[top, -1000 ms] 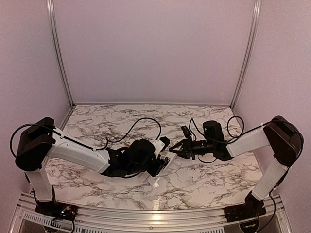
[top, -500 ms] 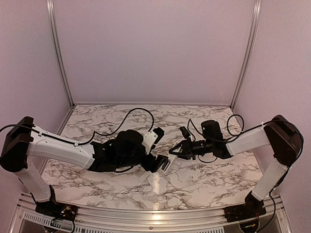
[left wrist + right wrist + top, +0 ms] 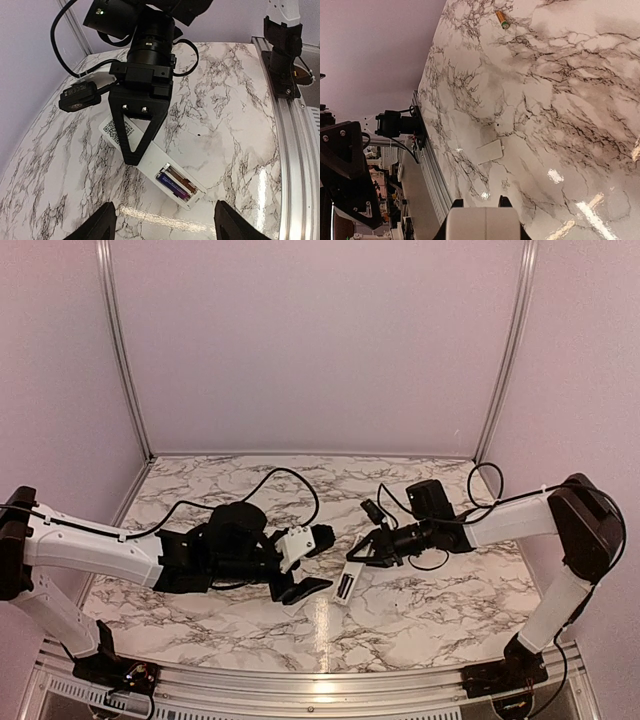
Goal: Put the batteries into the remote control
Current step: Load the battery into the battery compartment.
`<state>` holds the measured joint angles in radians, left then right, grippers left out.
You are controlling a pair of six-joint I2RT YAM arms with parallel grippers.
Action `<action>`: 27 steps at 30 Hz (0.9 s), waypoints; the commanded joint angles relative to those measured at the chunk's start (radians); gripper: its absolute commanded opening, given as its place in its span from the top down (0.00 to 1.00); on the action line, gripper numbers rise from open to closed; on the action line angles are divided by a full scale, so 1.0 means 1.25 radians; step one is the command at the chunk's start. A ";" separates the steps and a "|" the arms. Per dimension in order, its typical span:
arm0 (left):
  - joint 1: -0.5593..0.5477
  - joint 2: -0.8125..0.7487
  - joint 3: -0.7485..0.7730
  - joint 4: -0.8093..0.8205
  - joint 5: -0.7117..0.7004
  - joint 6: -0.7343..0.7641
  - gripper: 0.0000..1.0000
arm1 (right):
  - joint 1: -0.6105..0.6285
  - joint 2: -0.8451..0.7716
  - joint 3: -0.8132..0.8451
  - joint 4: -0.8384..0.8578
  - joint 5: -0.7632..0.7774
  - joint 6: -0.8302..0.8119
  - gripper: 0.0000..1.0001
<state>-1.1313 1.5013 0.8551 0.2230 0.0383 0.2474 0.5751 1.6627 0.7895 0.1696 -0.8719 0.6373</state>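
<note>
The white remote control (image 3: 150,155) lies back-up, low over the marble, with its battery recess (image 3: 181,183) uncovered. A dark purple battery (image 3: 172,185) sits in one slot. The slot beside it looks brownish, and I cannot tell whether it holds a cell. My right gripper (image 3: 362,552) is shut on the remote control (image 3: 345,585), one black finger (image 3: 139,127) lying across its back. The remote's end (image 3: 485,225) fills that gripper's jaws in the right wrist view. My left gripper (image 3: 167,225) is open and empty, just short of the recess end. A loose orange battery (image 3: 502,20) lies far off.
The plain white cover plate (image 3: 489,151) lies flat on the marble near the front rail (image 3: 427,170). The right arm's black wrist and cables (image 3: 150,35) hang over the remote's far end. The right arm's base (image 3: 282,50) stands on the rail.
My left arm has drawn back to the left, away from the remote, and its jaws have opened. The right gripper has kept its hold, and the remote has stayed nearly in place.
</note>
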 commanded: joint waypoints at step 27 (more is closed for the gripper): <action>-0.063 0.148 0.097 -0.144 -0.021 0.238 0.71 | 0.088 0.066 0.125 -0.200 -0.072 -0.153 1.00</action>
<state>-1.2026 1.6650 0.9440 0.0765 0.0418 0.5137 0.6659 1.7275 0.9009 -0.0586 -0.9451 0.4633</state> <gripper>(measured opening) 0.296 0.168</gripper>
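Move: Some 6 cm to the left hand's right, about 1 cm ahead and 8 cm below, lies the open battery compartment of the remote control, both batteries already in it. The right fingertips gripping the remote are roughly 6 cm ahead of the left hand, 8 cm to its right and 7 cm below; the loose cover lies on the table about 3 cm ahead, 4 cm left and 16 cm below. From the right hand, the compartment is about 6 cm back, 2 cm left and 1 cm lower. Sinking about 6 cm while easing back 3 cm and slightly right, the left hand comes down close to the compartment, tipping its fingers steeper, turning a little clockwise and more than halving its finger gap. The right hand keeps its pinch on the remote and draws it back 4 cm and left some 2 cm, turning counter-clockwise; left-finger contact with the batteries can't be made out. ##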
